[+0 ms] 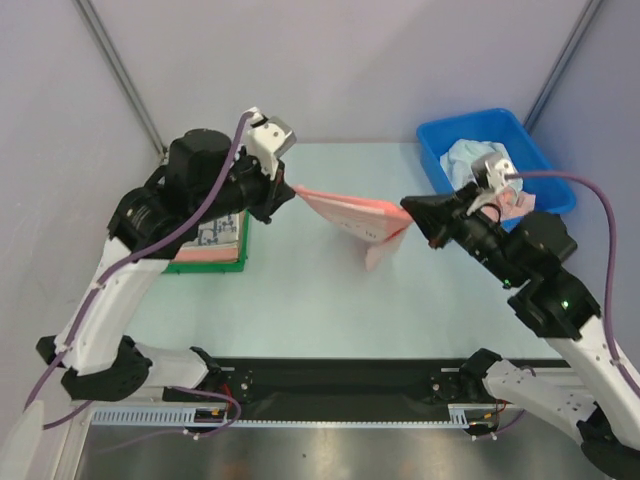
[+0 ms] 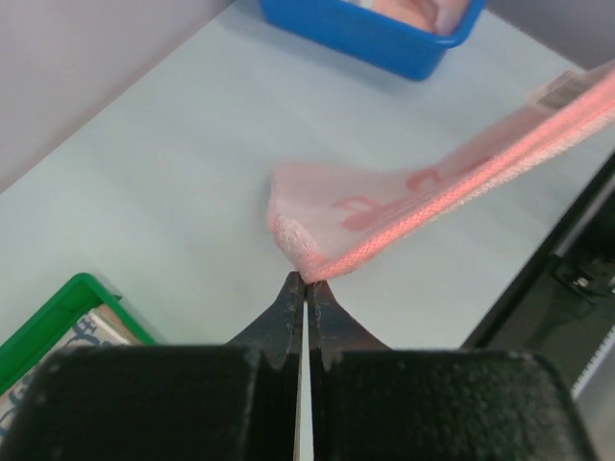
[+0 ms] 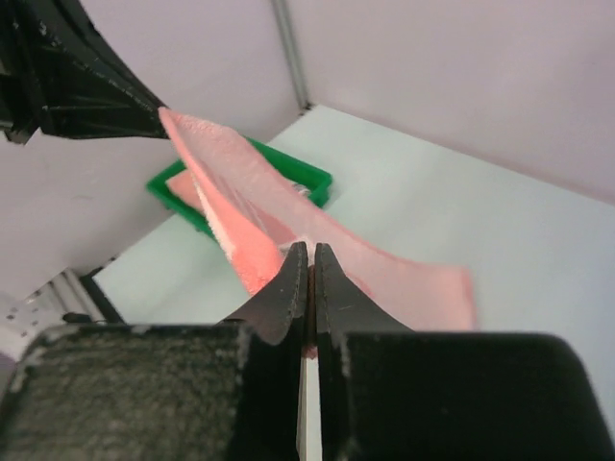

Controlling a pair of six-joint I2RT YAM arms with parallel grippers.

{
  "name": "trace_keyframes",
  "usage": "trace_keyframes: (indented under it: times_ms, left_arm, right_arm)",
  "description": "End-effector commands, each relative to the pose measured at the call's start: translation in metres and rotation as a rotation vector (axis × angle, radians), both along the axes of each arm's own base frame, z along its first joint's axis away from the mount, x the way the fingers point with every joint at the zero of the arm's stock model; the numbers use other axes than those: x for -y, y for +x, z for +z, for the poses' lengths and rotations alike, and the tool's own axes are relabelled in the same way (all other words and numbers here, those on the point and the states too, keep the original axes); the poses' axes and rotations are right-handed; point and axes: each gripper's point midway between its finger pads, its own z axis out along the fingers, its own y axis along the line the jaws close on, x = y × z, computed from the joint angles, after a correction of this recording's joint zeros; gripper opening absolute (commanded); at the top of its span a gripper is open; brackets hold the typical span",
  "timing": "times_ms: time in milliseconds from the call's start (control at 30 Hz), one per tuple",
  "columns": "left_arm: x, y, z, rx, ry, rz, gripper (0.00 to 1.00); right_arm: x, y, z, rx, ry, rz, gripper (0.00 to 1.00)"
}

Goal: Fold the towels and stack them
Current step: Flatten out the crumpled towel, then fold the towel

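Note:
A salmon-pink towel (image 1: 350, 215) hangs stretched in the air between both grippers, above the middle of the table, with a flap drooping near its right end. My left gripper (image 1: 293, 190) is shut on its left corner; in the left wrist view the tips (image 2: 307, 280) pinch the towel's (image 2: 384, 206) folded edge. My right gripper (image 1: 408, 208) is shut on the right corner, its tips (image 3: 309, 252) closed on the pink cloth (image 3: 384, 274). A navy-and-white patterned towel (image 1: 215, 235) lies in the green tray. More towels (image 1: 470, 155), pale ones and a pink one, lie crumpled in the blue bin.
The green tray (image 1: 205, 265) sits at the left of the table, partly under the left arm. The blue bin (image 1: 440, 140) stands at the back right, behind the right wrist. Grey walls close off the back and sides. A black rail runs along the near edge.

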Motion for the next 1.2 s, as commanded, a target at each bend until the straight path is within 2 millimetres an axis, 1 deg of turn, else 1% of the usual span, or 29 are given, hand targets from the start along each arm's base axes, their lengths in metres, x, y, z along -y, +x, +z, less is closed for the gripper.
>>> trace_keyframes:
  times_ms: [0,100,133,167,233,267,300,333,367,400,433,467,500,533,567,600,633,667,700,733,767,800,833,867,900,933,1000,1067,1167]
  left_arm:
    - [-0.009,-0.039,0.022,0.030,-0.057,-0.030,0.00]
    - [-0.012,-0.053,0.038,0.054,-0.089,-0.049,0.00]
    - [-0.013,-0.051,0.038,0.045,-0.081,-0.036,0.00]
    - [-0.017,-0.051,0.049,0.064,-0.095,-0.018,0.00]
    - [-0.019,-0.040,0.043,0.040,-0.046,0.034,0.00]
    - [-0.026,-0.032,0.049,0.063,-0.039,0.093,0.00]
    - [-0.027,-0.024,0.049,0.074,-0.031,0.124,0.01]
    - [-0.027,-0.017,0.046,0.083,-0.009,0.145,0.00]
    - [-0.022,-0.001,0.030,0.066,0.049,0.169,0.00]
    - [-0.022,0.011,0.023,0.062,0.079,0.196,0.00]
    - [-0.020,0.022,0.013,0.056,0.121,0.202,0.00]
    - [-0.018,0.034,0.002,0.038,0.149,0.211,0.00]
    - [-0.014,0.061,-0.017,0.001,0.176,0.230,0.00]
    - [-0.014,0.075,-0.028,-0.017,0.191,0.241,0.00]
    - [-0.023,0.095,-0.033,-0.032,0.189,0.283,0.00]
    - [-0.015,0.121,-0.058,-0.080,0.211,0.285,0.00]
    - [-0.013,0.136,-0.064,-0.080,0.217,0.283,0.00]
    - [-0.013,0.154,-0.071,-0.074,0.223,0.292,0.00]
    - [-0.011,0.187,-0.090,-0.055,0.253,0.301,0.00]
    - [-0.007,0.204,-0.104,-0.050,0.273,0.288,0.00]
    - [-0.004,0.219,-0.110,-0.033,0.283,0.284,0.00]
    - [-0.005,0.237,-0.118,-0.019,0.287,0.298,0.00]
    - [0.001,0.258,-0.160,-0.073,0.335,0.290,0.00]
    - [0.003,0.271,-0.157,-0.053,0.321,0.297,0.00]
    - [-0.002,0.284,-0.173,-0.073,0.330,0.312,0.00]
    - [-0.002,0.296,-0.201,-0.102,0.360,0.314,0.00]
    - [-0.009,0.313,-0.219,-0.105,0.356,0.333,0.00]
    - [-0.008,0.318,-0.239,-0.138,0.335,0.305,0.00]
    - [-0.015,0.321,-0.247,-0.131,0.317,0.299,0.00]
  right_arm:
    - [0.003,-0.036,0.016,0.041,0.102,0.071,0.00]
    - [0.006,-0.049,0.029,0.058,0.177,0.097,0.00]
    - [0.007,-0.052,0.034,0.061,0.195,0.104,0.00]
    - [0.008,-0.052,0.038,0.065,0.207,0.105,0.00]
    - [0.012,-0.042,0.043,0.071,0.221,0.044,0.00]
    - [0.014,-0.034,0.042,0.070,0.210,0.007,0.00]
    - [0.021,-0.019,0.036,0.053,0.195,-0.082,0.00]
    - [0.015,0.000,0.023,0.026,0.143,-0.133,0.00]
    - [0.017,0.013,0.016,0.032,0.089,-0.184,0.00]
    - [0.017,0.025,0.008,0.030,0.055,-0.229,0.00]
    - [0.006,0.047,-0.012,-0.002,-0.006,-0.258,0.00]
    - [0.013,0.065,-0.023,-0.015,-0.029,-0.301,0.00]
    - [0.011,0.082,-0.027,-0.024,-0.020,-0.312,0.00]
    - [0.001,0.093,-0.036,-0.042,-0.022,-0.235,0.00]
    - [0.010,0.133,-0.066,-0.127,-0.024,-0.271,0.00]
    - [0.010,0.152,-0.071,-0.130,-0.007,-0.261,0.00]
    - [0.008,0.168,-0.075,-0.128,-0.001,-0.244,0.00]
    - [0.002,0.201,-0.116,-0.203,-0.052,-0.252,0.00]
    - [0.008,0.223,-0.111,-0.164,-0.056,-0.269,0.00]
    - [0.005,0.241,-0.127,-0.186,-0.073,-0.260,0.00]
    - [-0.006,0.262,-0.167,-0.257,-0.105,-0.208,0.00]
    - [-0.003,0.280,-0.181,-0.279,-0.108,-0.198,0.00]
    - [-0.006,0.295,-0.177,-0.269,-0.098,-0.180,0.00]
    - [-0.010,0.306,-0.188,-0.282,-0.103,-0.158,0.00]
    - [-0.013,0.321,-0.226,-0.334,-0.125,-0.140,0.00]
    - [-0.009,0.330,-0.229,-0.322,-0.129,-0.143,0.00]
    - [-0.011,0.342,-0.244,-0.289,-0.118,-0.110,0.02]
    - [-0.009,0.349,-0.242,-0.259,-0.101,-0.089,0.02]
    - [-0.011,0.349,-0.252,-0.266,-0.114,-0.050,0.02]
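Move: Some 31 cm ahead of the left hand and 40 cm below it lies the bare far stretch of table to which its pinched towel corner is taken; the green tray sits about 15 cm ahead, 28 cm left and 37 cm down. For the right hand, holding the other corner, its landing spot is roughly 33 cm straight ahead and 43 cm down, with the blue bin about 34 cm ahead, 22 cm right and 39 cm below. Swinging the towel together, both hands first draw back about 5 cm and lift a little, then reverse and sweep fast forward and down, some 35 cm each way, towards the far part of the table. Both wrists tip downward, the right by about 30 degrees, and the closed fingers keep pinching the two far corners, slowing near the end. ##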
